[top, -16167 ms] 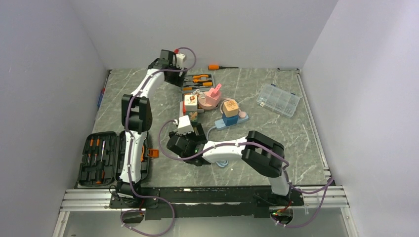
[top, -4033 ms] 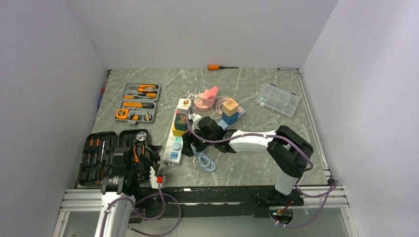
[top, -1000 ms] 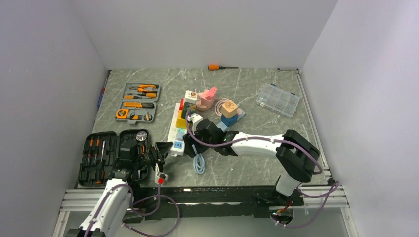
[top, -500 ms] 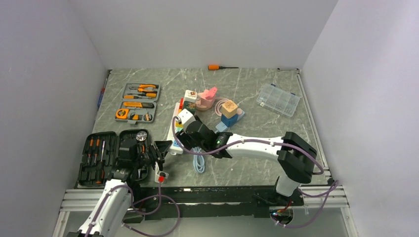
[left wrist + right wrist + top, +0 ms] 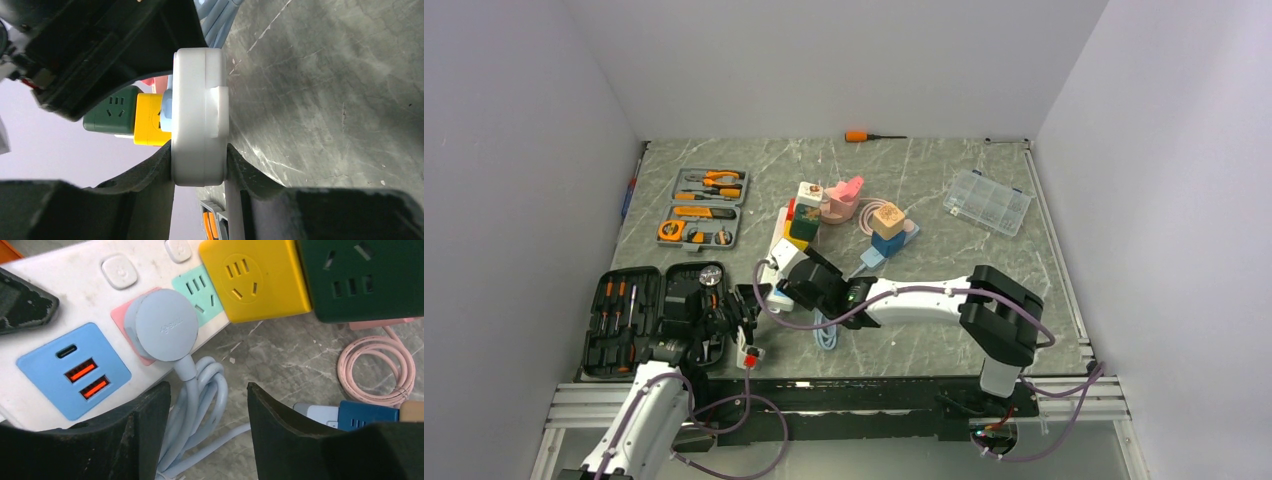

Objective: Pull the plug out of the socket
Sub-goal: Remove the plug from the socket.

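Observation:
The socket [image 5: 776, 250], a long white power strip, lies near the table's middle. My left gripper [image 5: 754, 300] is shut on its near end; in the left wrist view the jaws [image 5: 199, 155] pinch the socket's white edge [image 5: 197, 100]. A round light-blue plug [image 5: 166, 325] sits in a pink outlet of the socket [image 5: 120, 295]. My right gripper [image 5: 205, 387] hovers open just below the plug, its fingers on either side of the plug's blue cable [image 5: 200, 405]. From above, the right gripper [image 5: 799, 280] hides the plug.
Yellow [image 5: 252, 277] and green [image 5: 365, 277] cube adapters sit further along the strip. A pink disc [image 5: 839, 205], light-blue strip [image 5: 886, 240], clear box [image 5: 989, 200], grey tool tray [image 5: 707, 205], black screwdriver case [image 5: 624, 320] and orange screwdriver [image 5: 864, 136] surround it.
My right gripper has stayed over the plug, jaws slightly narrower. The left gripper has closed on the strip.

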Tool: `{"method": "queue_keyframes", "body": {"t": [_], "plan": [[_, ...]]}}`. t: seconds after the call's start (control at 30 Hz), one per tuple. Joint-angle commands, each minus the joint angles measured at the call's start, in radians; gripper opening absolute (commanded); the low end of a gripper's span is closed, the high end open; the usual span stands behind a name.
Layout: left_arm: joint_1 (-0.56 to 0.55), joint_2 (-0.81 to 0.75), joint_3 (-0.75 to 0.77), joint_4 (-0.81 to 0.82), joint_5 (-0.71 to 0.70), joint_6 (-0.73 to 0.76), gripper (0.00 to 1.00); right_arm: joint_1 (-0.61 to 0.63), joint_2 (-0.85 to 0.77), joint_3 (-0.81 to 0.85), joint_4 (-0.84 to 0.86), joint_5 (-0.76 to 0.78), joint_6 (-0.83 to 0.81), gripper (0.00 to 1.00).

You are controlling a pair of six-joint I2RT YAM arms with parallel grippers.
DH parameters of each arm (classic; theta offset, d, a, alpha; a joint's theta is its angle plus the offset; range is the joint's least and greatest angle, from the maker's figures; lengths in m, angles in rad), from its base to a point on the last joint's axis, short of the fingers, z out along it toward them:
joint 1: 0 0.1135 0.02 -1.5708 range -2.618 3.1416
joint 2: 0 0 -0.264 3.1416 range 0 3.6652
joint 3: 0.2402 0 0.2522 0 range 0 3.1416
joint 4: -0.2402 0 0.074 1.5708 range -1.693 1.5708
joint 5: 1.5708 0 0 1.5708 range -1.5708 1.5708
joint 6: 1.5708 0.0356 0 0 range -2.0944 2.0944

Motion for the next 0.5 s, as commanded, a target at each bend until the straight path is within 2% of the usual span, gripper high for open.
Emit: {"method": "queue_keyframes", "body": {"t": [0.0,0.23,0.37,0.47], "plan": [[0.002,0.003,0.061,0.029,0.010,-0.031,0.00,0.018,0.065,0.019,0.084,0.036,-0.021,0.59],[0.002,-0.003,0.068,-0.025,0.013,0.010,0.00,0.019,0.149,0.066,0.188,0.121,-0.061,0.38],[0.002,0.012,0.080,-0.055,0.008,0.040,0.00,0.023,0.137,0.061,0.230,0.156,-0.071,0.29],[0.002,0.022,0.085,-0.070,0.008,0.060,0.00,0.033,0.112,0.029,0.274,0.194,-0.075,0.18]]}}
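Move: The plug sits in the power strip about 2 cm ahead of the right hand, some 5 cm to its left and 3 cm lower. The yellow block socket stands about 6 cm beyond the plug, and the blue USB panel some 4 cm nearer the robot than the plug. The left hand already grips the strip's near end; from it the plug is about 6 cm ahead, 3 cm right and 2 cm higher. The plug's cord neck is what the right hand goes for: it sinks about 3 cm, easing forward and left towards the plug, then lifts back about 1 cm while still edging that way. Its half-open fingers close over most of their gap to pinch the cord just beside the plug's round body. The left hand keeps its hold on the strip's end, shifting by under a centimetre. ##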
